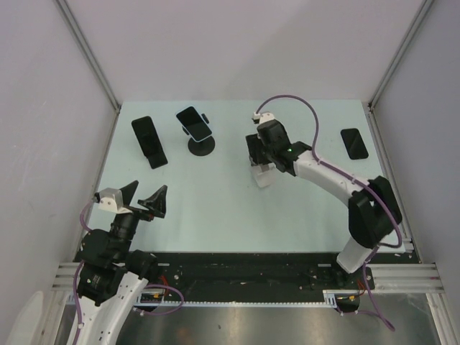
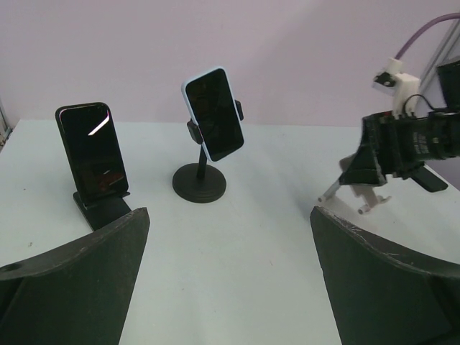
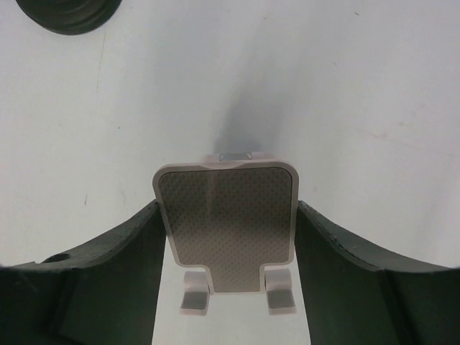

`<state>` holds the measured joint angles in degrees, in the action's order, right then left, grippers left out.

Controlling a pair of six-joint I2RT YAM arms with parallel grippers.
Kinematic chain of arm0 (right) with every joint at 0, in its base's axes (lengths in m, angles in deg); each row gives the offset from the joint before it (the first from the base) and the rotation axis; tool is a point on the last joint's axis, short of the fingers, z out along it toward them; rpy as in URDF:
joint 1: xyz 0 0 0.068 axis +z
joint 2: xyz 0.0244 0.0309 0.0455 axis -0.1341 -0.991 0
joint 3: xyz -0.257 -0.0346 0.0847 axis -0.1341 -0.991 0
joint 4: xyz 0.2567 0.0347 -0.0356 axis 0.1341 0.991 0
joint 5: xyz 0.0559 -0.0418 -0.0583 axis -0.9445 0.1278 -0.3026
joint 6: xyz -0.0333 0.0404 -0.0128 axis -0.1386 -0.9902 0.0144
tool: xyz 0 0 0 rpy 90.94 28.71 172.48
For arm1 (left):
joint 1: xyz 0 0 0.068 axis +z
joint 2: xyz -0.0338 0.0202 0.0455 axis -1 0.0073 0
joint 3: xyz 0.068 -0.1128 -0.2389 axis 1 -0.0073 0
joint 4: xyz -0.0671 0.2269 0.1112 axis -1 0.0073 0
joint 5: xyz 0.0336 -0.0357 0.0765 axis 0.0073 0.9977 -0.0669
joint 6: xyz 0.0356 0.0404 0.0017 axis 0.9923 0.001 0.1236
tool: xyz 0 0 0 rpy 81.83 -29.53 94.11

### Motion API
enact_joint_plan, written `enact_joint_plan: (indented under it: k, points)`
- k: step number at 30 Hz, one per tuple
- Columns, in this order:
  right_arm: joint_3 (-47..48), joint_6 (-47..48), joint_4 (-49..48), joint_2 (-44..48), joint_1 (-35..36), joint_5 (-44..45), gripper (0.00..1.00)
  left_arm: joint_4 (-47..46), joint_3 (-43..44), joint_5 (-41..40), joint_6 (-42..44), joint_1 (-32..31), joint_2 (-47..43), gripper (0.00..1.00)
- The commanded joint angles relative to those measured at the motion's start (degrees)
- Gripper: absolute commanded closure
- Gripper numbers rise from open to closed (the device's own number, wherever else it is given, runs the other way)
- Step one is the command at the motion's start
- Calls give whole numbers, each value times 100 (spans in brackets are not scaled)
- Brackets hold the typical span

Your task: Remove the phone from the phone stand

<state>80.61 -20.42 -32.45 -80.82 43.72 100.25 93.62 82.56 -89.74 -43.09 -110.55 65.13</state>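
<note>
A phone in a light-blue case (image 1: 194,123) is clamped in a black round-base stand (image 1: 201,146); it also shows in the left wrist view (image 2: 213,113). A black phone (image 1: 148,138) leans on a black wedge stand (image 2: 100,208). A white phone stand (image 3: 226,230) with a grey dotted pad holds no phone. My right gripper (image 1: 260,164) straddles that white stand, and its two fingers touch the plate's side edges. A third black phone (image 1: 353,143) lies flat at the far right. My left gripper (image 1: 147,194) is open and empty at the near left.
Grey walls with metal corner posts (image 1: 108,86) close in the table on three sides. The round base of the black stand (image 3: 68,14) sits just beyond the white stand to its left. The right arm (image 2: 402,144) shows in the left wrist view.
</note>
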Motion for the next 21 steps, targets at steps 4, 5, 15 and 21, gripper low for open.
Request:
enact_joint_plan:
  k: [4,5,15,21]
  points:
    - [-1247,-596,443,1724,-6,936,96,-87,149,140,66,58,82,0]
    - [-1380,-632,522,1874,-24,989,96,-87,149,149,75,58,100,0]
    - [-3095,-852,742,4300,-823,569,98,-87,140,158,84,58,206,0]
    - [-3596,-869,1023,4934,-1210,347,97,-96,131,175,101,58,232,0]
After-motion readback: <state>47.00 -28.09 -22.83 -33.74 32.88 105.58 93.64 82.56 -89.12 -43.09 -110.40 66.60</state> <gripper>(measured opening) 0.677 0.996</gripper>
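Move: My right hand already holds the empty phone stand, clear of the table. I am taking it to open table about 14 cm back, 19 cm to the right and some 12 cm below. The removed phone lies about 15 cm ahead and 38 cm to the right of this hand; the round-base stand is some 13 cm ahead and 25 cm to the left. From my left hand that open spot is about 8 cm ahead and 55 cm to the right, well below. I keep my grip on the empty stand and swing my right hand to the right and back in one quick diagonal, about 17 cm right and 13 cm back, away from the round-base stand and towards the open table near my right arm. I rise only a couple of centimetres early on, then stay nearly level, turning the hand some 20 degrees clockwise and slowing at the end. ##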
